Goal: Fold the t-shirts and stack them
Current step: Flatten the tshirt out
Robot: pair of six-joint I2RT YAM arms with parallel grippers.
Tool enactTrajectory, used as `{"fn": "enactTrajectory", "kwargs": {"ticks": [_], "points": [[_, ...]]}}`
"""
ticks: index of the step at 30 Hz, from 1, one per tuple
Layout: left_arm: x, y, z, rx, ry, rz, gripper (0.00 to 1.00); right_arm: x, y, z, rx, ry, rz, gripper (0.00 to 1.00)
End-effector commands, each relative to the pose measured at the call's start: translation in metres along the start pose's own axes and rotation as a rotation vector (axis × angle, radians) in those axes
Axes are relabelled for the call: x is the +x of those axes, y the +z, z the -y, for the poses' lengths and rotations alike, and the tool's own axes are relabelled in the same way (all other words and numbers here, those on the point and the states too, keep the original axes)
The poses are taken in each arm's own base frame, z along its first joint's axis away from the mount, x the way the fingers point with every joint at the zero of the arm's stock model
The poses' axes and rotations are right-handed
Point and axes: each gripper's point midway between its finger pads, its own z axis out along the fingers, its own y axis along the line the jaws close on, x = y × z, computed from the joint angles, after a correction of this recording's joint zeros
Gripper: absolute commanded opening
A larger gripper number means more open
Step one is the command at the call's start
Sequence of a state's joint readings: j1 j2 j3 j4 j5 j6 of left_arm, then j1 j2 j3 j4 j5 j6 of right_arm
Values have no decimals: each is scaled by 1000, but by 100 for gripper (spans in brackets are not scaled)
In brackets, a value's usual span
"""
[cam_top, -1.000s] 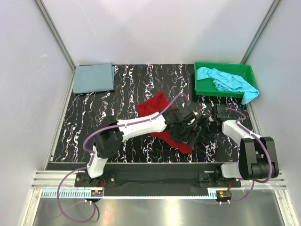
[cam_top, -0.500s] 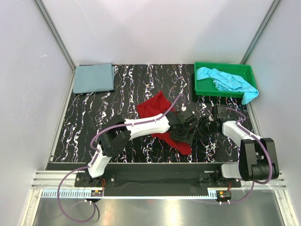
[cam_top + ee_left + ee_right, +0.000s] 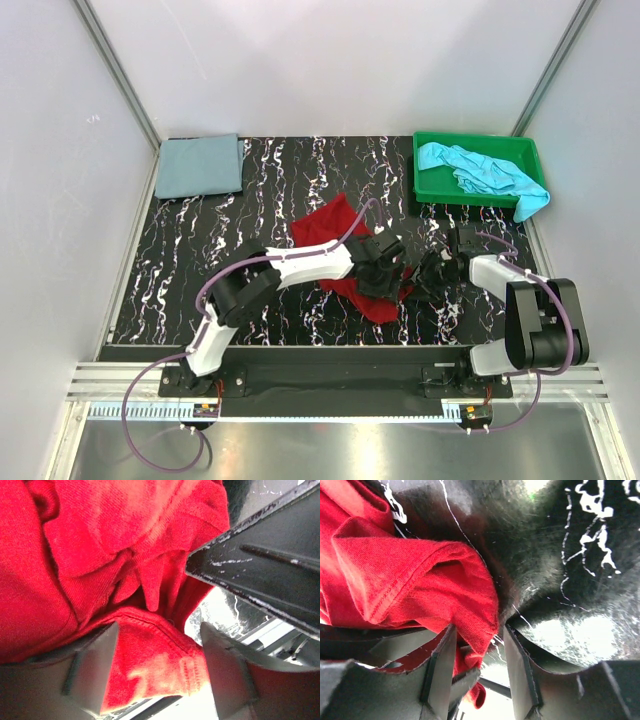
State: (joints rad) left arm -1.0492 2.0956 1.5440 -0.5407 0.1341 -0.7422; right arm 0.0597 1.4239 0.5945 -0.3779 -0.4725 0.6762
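The deep red t-shirt (image 3: pixel 330 228) lies crumpled at the middle of the black marbled mat. Both grippers are down at its near right end, close together. My left gripper (image 3: pixel 385 272) is open, and a hemmed red fold (image 3: pixel 150 665) lies between its fingers. My right gripper (image 3: pixel 428 272) is open astride a red fold (image 3: pixel 470 605), which rests against one finger, with a gap to the other. The grey-blue t-shirt (image 3: pixel 200 165) lies folded flat at the back left. The turquoise t-shirt (image 3: pixel 480 168) sits bunched in the tray, one end hanging over its front right corner.
The green tray (image 3: pixel 428 188) stands at the back right corner of the mat. A dark scratched part of the other arm (image 3: pixel 270 555) crosses the left wrist view just beyond the cloth. White walls close in the sides and back.
Both grippers' jaws have narrowed around the red cloth. The left gripper has shifted a little to the left, and the right gripper has barely moved.
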Motion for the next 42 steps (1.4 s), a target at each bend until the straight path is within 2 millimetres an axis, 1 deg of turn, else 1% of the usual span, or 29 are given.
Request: {"fn": "enactTrajectory", "kwargs": {"ticks": [1,2,3,6,8,11,12,14,16,17,18,19,22,23,25,26,27,28,29,30,32,33,36,37,38,39,40,41,42], "points": [[0,10,-1,44,-16,-24,62,-4,3,-5,-28,-16,5,49],[-2,9,-3,45,-19,-20,51,-4,4,-4,-24,-14,3,49],[-5,4,-2,54,-17,-9,45,-4,4,-4,-24,-15,3,48],[-11,-10,-3,62,2,19,41,-5,7,-2,-20,-11,0,46],[-10,-16,-6,66,7,19,40,-6,10,-2,-20,-9,-2,41],[-6,-26,-5,86,2,17,34,-7,13,-2,-24,-11,-5,31],[-5,-29,-5,90,3,17,31,-7,12,-2,-24,-15,-5,26],[-3,-40,-4,105,8,23,20,-8,9,-5,-36,-29,4,15],[-1,-46,-7,102,11,32,12,-6,5,-7,-46,-50,12,10],[-5,-57,-3,116,20,56,11,-5,-1,-9,-52,-58,24,1],[-5,-62,-4,117,22,66,10,-7,-5,-10,-52,-65,39,0],[-5,-67,-6,110,26,79,10,-6,-8,-12,-55,-75,47,0],[-12,-95,-2,135,30,144,8,-8,-28,-24,-79,-122,93,0],[-17,-112,2,156,30,185,5,-7,-40,-30,-95,-143,113,0],[-21,-129,6,172,35,223,4,-13,-59,-47,-127,-207,162,0],[-27,-140,8,185,33,251,4,-11,-70,-52,-133,-223,176,0],[-31,-158,13,211,37,288,4,-13,-78,-57,-139,-251,193,0],[-33,-169,14,223,37,309,4,-21,-93,-74,-167,-281,234,0],[-37,-179,14,233,32,334,2,-21,-103,-80,-172,-292,246,0],[-40,-200,17,257,33,376,0,-29,-120,-99,-205,-329,285,0],[-49,-221,14,270,11,428,0,-33,-138,-116,-231,-351,316,0],[-51,-234,14,279,5,456,0,-39,-156,-135,-271,-370,357,0],[-68,-291,8,310,-14,599,0,-50,-179,-172,-362,-379,400,0],[-73,-309,6,317,-16,646,0,-57,-199,-195,-408,-395,438,0],[-80,-338,-2,323,-14,722,0,-64,-196,-211,-432,-399,430,0],[-82,-354,-6,320,-17,756,0,-66,-203,-227,-468,-375,428,0],[-87,-382,-4,345,-7,815,0,-68,-226,-259,-532,-411,466,0],[-90,-409,-10,344,9,886,0,-64,-215,-282,-550,-433,429,0],[-91,-437,-7,357,32,945,0,-59,-244,-319,-619,-491,477,0]]}}
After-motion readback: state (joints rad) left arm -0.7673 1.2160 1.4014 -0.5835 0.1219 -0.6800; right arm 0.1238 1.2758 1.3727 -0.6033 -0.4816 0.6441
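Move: The red t-shirt's near hem sits between the left fingertips, about 1 cm below them, while the middle of the red t-shirt lies some 9 cm ahead of that hand and 7 cm to its left. The shirt's right corner is just at the right fingertips, roughly 1 cm to their left and 1 cm below. From the right hand, the green bin stands about 31 cm ahead and 16 cm to the right, roughly level with it. The red t-shirt's near hem is pinched by the left fingers and its right corner by the right, both closing from part open low at the table; the left also drags its pinch about 3 cm left. Both hands then rise some 30 cm, gathering speed, the right also going forward and the left swinging left, away from the right. Their fingertips tilt up by about 40 degrees. ##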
